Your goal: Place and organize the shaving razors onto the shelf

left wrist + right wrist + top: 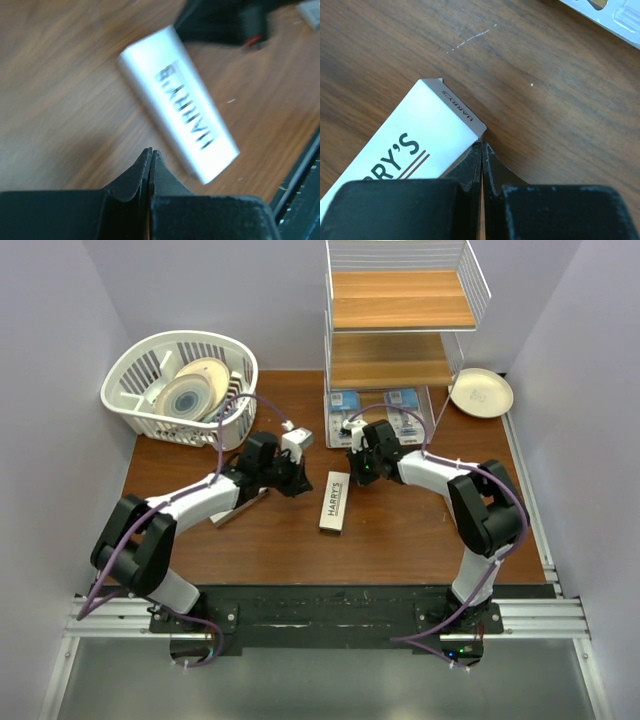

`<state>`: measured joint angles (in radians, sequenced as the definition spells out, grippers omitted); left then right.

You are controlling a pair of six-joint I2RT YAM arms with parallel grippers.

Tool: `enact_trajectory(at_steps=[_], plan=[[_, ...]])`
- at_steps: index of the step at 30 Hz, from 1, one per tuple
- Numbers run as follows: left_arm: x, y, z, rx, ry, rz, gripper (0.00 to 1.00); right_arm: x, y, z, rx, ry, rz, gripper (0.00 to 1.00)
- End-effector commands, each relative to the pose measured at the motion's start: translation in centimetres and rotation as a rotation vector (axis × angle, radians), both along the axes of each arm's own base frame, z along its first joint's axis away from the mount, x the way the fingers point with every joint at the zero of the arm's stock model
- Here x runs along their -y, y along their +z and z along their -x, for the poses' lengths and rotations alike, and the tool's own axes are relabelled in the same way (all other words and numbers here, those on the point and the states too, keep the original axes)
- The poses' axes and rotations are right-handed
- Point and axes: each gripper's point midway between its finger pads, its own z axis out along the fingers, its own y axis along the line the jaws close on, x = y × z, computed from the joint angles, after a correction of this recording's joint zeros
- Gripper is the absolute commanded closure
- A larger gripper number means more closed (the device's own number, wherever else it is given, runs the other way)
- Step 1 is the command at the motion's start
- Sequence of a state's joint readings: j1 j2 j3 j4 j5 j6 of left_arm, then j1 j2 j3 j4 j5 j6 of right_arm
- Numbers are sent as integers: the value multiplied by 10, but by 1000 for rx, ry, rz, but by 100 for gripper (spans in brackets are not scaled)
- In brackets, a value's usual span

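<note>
One long white HARRY'S razor box (335, 502) lies flat mid-table. My left gripper (303, 483) is shut and empty just left of its far end; the left wrist view has the box (180, 102) ahead of the closed tips (151, 150). My right gripper (355, 477) is shut too, its tips (483, 144) touching the box's corner (415, 135). A second narrow pack (240, 508) peeks from under the left forearm. Two blue-white blister packs (343, 403) (405, 400) lie at the foot of the white wire shelf (400, 300). A blister pack's edge (610, 15) also shows in the right wrist view.
A white slatted basket (135, 380) holding round plates (195, 390) stands at the back left. A cream plate (481, 392) lies at the back right beside the shelf. The right arm's gripper body (225, 20) appears beyond the box in the left wrist view.
</note>
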<state>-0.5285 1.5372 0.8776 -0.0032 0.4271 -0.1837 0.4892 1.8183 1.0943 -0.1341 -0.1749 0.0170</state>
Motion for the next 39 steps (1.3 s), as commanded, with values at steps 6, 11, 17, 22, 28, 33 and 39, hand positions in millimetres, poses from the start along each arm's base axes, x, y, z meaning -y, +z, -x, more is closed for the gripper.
enact_trajectory(at_steps=[6, 11, 17, 22, 28, 33, 39], plan=[[3, -45, 17, -147, -26, 34, 100, -23, 16, -14, 45, 5, -23, 100], [31, -44, 19, -152, -113, 54, 100, -24, 9, -18, 29, -18, -3, 100], [46, -28, 18, -107, -132, 89, 100, -14, 15, -26, 79, -48, 32, 100], [42, -19, 24, -81, -150, 85, 100, 9, 33, -23, 116, -90, 83, 77], [-8, -2, 23, -35, -28, 7, 56, 18, 90, 9, 176, -30, 49, 26], [-52, 4, 5, -43, 171, 27, 32, 4, 85, 55, 117, -3, 39, 12], [-85, 10, -27, 8, 318, 64, 27, -10, 64, 81, -2, -79, 52, 1]])
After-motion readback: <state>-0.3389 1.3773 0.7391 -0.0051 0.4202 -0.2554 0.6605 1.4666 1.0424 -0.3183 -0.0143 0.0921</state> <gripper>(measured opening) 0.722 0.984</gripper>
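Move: The loose white razor box lies ahead-to-back under the hands. Its middle is about 5 cm left of the right hand, 5 cm back and 1 cm below; the right fingertips are at its far right corner. From the left hand it is some 8 cm right, 2 cm ahead and 7 cm down. The other white box is about 15 cm left of the left hand and 2 cm ahead. On the bottom shelf, the left razor pack lies 16 cm ahead of the right hand and 3 cm left, the right pack 17 cm ahead and 11 cm right. Shut right fingertips, already at the box's far right corner, nudge that end about 2 cm left, while the shut left fingers dip some 7 cm, then sweep right against the near end. Both then rise and open: the left withdraws left about 10 cm towards the other box, the right goes up 10 cm, then back over the box. ##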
